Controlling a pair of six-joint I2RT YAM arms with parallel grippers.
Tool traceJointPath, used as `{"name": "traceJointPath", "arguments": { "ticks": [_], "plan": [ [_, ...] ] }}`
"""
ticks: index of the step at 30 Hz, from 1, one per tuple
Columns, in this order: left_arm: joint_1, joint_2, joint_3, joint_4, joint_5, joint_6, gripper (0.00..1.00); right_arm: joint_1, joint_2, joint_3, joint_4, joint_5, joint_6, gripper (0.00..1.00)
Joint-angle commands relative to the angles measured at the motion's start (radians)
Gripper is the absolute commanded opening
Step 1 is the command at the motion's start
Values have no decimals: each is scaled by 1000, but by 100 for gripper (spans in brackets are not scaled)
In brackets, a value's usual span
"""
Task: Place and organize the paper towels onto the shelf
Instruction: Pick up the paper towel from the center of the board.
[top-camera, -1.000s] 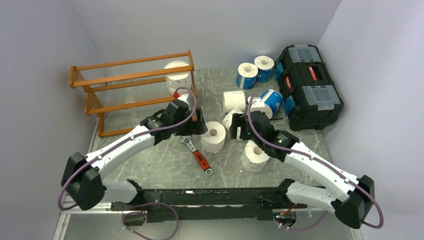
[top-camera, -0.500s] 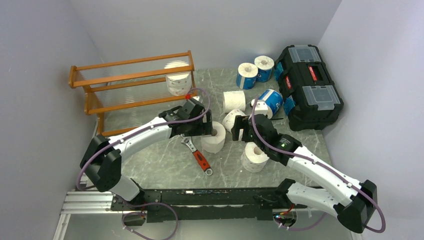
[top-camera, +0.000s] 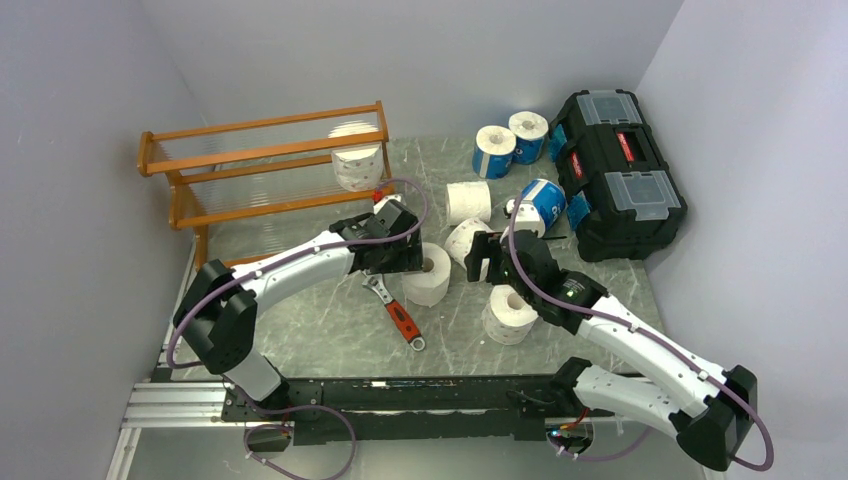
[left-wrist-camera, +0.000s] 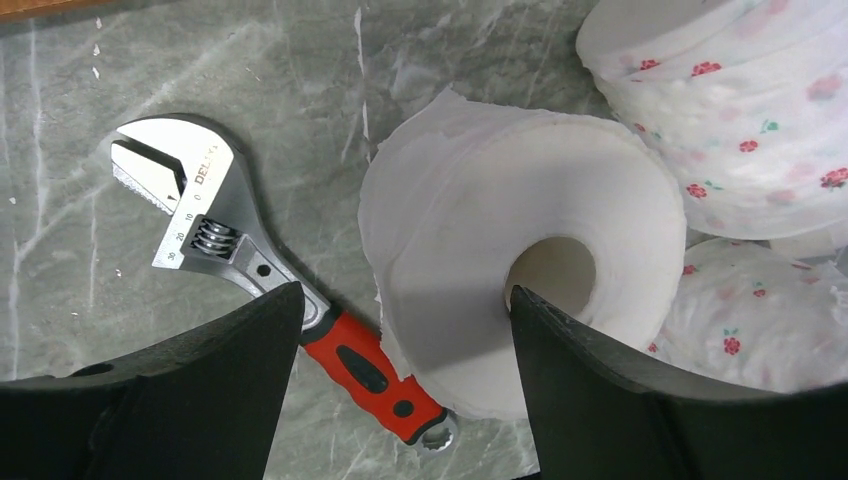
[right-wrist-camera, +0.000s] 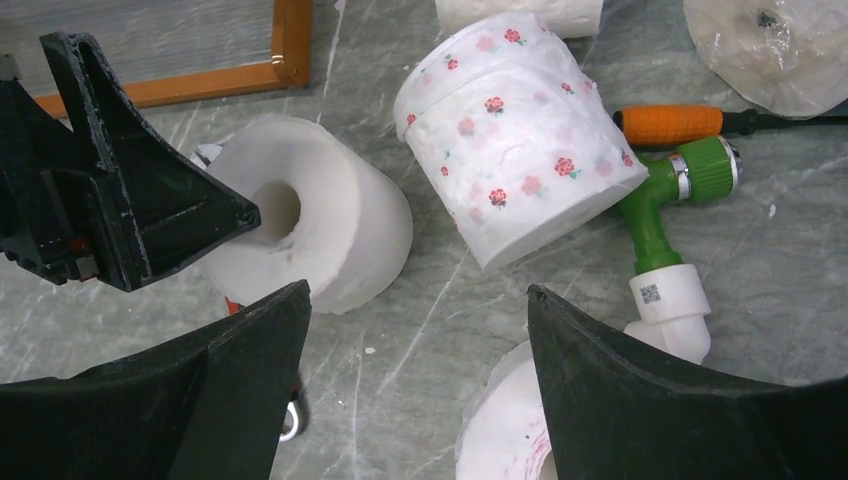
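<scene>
A plain white paper towel roll (top-camera: 430, 272) (left-wrist-camera: 500, 220) stands on end mid-table. My left gripper (top-camera: 413, 257) (left-wrist-camera: 405, 293) is open around its wall: one finger sits at the core hole, the other stands outside with a gap to the paper. My right gripper (top-camera: 481, 258) (right-wrist-camera: 418, 292) hangs open and empty over bare table between that roll (right-wrist-camera: 330, 220), a red-flowered roll (right-wrist-camera: 520, 130) and a printed roll (top-camera: 510, 312) below it. The orange-brown shelf (top-camera: 230, 170) at the back left holds one roll (top-camera: 355, 160).
A red-handled wrench (top-camera: 400, 315) (left-wrist-camera: 200, 220) lies against the plain roll. Blue-wrapped rolls (top-camera: 493, 150) and a white roll (top-camera: 468, 202) lie at the back. A black toolbox (top-camera: 615, 170) stands right. A green nozzle (right-wrist-camera: 670, 200) and an orange-handled tool (right-wrist-camera: 670, 122) lie beside the flowered roll.
My left arm reached right to the plain roll, put a finger at its core, and its jaws have narrowed. The right gripper stayed nearly still.
</scene>
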Motion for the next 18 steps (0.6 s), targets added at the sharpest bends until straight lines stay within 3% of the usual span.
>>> {"name": "traceJointPath", "arguments": {
  "ticks": [1, 18],
  "plan": [
    [-5, 10, 40, 0, -41, -20, 80, -3, -17, -3, 28, 18, 10, 81],
    [-5, 10, 30, 21, -6, -21, 38, -3, -13, -21, 34, 17, 29, 81]
  ]
}}
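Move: The center paper towel stands upright with its middle about 4 cm to the left hand's right, level front to back and some 5 cm lower, and the right finger is at the left rim of its core. The wrench lies roughly 4 cm left and 3 cm back, 9 cm down; a flowered roll on its side lies about 7 cm ahead and 12 cm right. From the right hand the center paper towel is about 10 cm left, 2 cm ahead and 12 cm below. Closing is nearly all the left hand does: it stays almost in place at the center paper towel, easing under 1 cm to the right, while its fingers narrow from wide open to just under half. One finger is at the inside of the core and the other comes in to the roll's outer left side, the two starting to pinch the left wall between them. ##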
